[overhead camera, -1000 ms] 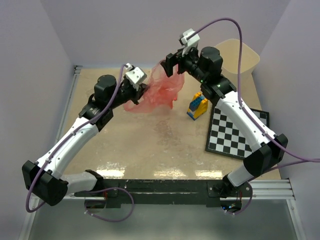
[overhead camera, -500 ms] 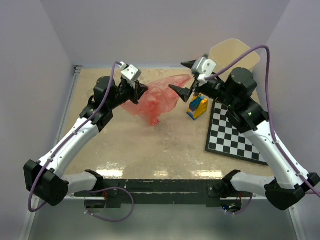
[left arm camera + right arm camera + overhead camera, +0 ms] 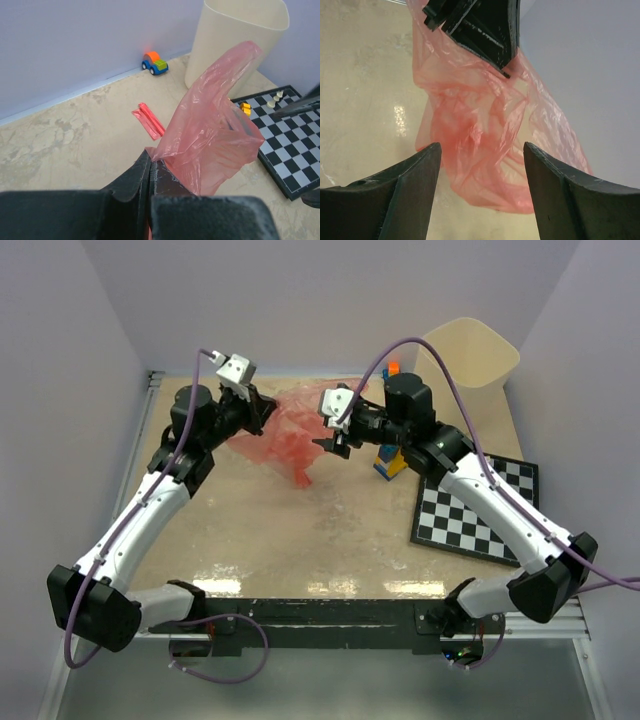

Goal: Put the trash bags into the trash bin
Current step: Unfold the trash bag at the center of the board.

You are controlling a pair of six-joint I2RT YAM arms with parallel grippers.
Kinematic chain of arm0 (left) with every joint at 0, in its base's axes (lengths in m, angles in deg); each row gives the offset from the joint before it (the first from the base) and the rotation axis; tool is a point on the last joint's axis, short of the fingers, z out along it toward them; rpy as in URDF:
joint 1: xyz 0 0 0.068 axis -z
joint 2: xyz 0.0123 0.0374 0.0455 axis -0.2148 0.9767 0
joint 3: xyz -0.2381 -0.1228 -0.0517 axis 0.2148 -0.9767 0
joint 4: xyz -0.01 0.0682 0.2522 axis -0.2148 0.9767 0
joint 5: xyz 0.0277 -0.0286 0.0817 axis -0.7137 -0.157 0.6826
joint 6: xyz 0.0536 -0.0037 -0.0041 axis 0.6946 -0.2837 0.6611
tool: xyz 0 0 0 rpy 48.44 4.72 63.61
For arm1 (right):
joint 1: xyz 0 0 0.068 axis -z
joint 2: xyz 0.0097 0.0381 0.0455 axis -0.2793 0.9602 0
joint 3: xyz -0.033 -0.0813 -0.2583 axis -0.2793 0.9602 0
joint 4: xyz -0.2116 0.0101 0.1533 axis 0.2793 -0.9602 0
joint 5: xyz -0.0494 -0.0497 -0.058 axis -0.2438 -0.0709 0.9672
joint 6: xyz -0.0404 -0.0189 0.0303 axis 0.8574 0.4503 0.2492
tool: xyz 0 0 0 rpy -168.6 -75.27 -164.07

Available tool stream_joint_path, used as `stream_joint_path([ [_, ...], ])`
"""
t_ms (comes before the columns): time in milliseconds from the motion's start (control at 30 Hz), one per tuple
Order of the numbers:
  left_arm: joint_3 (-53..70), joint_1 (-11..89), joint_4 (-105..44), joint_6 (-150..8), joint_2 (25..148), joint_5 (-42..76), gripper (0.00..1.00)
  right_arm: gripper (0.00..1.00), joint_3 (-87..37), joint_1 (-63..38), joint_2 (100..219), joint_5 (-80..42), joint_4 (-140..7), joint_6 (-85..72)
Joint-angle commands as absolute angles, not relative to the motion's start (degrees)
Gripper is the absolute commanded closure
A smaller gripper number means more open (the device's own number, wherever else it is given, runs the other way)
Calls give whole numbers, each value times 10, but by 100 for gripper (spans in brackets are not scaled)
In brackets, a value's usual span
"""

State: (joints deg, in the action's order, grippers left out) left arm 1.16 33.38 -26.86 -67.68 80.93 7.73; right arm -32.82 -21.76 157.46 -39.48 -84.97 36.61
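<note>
A crinkly translucent red trash bag point(image 3: 292, 435) hangs above the table's back middle, and my left gripper point(image 3: 262, 412) is shut on its edge. In the left wrist view the closed fingers point(image 3: 150, 155) pinch the bag point(image 3: 210, 140), which billows up toward the cream trash bin point(image 3: 240, 45). A second trash bag, a narrow folded red strip point(image 3: 150, 121), lies flat on the table beyond. My right gripper point(image 3: 332, 435) faces the hanging bag from the right, open and short of it. Its wrist view shows the bag point(image 3: 485, 115) between the spread fingertips point(image 3: 482, 150), untouched. The bin point(image 3: 470, 348) stands upright at the back right.
A black-and-white checkerboard point(image 3: 470, 505) with small chess pieces point(image 3: 275, 97) lies at the right. Yellow-and-blue toy blocks point(image 3: 392, 460) stand beside it, under the right arm. A small orange-and-blue toy car point(image 3: 154, 63) sits by the back wall, left of the bin.
The right arm swung away from the bin area to the left, so its gripper now points at the bag with narrower jaws. The left gripper moved back and left, still holding the bag.
</note>
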Motion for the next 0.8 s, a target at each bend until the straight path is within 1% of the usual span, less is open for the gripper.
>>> stream_joint_path([
  [0, 42, 310, -300, -716, 800, 70, 100, 30, -330, -222, 1571, -378, -823, 394],
  [167, 38, 300, -303, -729, 793, 58, 100, 29, -351, -232, 1641, -345, -770, 385],
  [300, 31, 295, -303, -730, 785, 45, 100, 25, -383, -248, 1712, -330, -713, 368],
  [333, 29, 294, -304, -729, 782, 46, 100, 31, -400, -254, 1730, -327, -717, 370],
  [367, 27, 290, -303, -728, 780, 47, 100, 39, -416, -260, 1746, -324, -727, 372],
  [433, 26, 284, -296, -724, 778, 60, 100, 70, -425, -261, 1752, -323, -743, 373],
  [467, 26, 279, -292, -723, 776, 75, 100, 83, -422, -261, 1745, -324, -754, 379],
  [500, 26, 274, -286, -723, 775, 90, 100, 93, -411, -261, 1731, -323, -764, 388],
  [533, 26, 267, -284, -722, 775, 110, 100, 100, -400, -261, 1715, -323, -777, 397],
  [667, 21, 235, -259, -707, 773, 179, 100, 100, -322, -261, 1619, -360, -843, 463],
  [767, 20, 222, -255, -699, 781, 166, 100, 100, -252, -261, 1529, -386, -834, 467],
])
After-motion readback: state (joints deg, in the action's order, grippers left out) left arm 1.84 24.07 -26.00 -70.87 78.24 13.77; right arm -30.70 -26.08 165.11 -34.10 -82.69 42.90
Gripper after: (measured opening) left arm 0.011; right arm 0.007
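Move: Out in front of the right hand's open fingers hangs the trash bag; its near hanging part is about 6 cm ahead, 7 cm to the left and 8 cm below. The yellow-blue toy stands some 18 cm ahead and 19 cm to the right, the rolled red bags about 28 cm ahead and 6 cm to the right, both some 32 cm down. From the left hand, which already holds the bag's rim, that hanging part is level ahead, 7 cm to the right and 7 cm below. Dipping towards the bag's hanging part, the right hand goes about 9 cm down, 7 cm left and 6 cm forward while its wide-open fingers shut fully at the low point, seeming to pinch the film; it then turns back, rearward, right and slightly up. The left hand keeps its pinch on the rim and draws left, mostly late, about 8 cm in all, swinging counter-clockwise. ##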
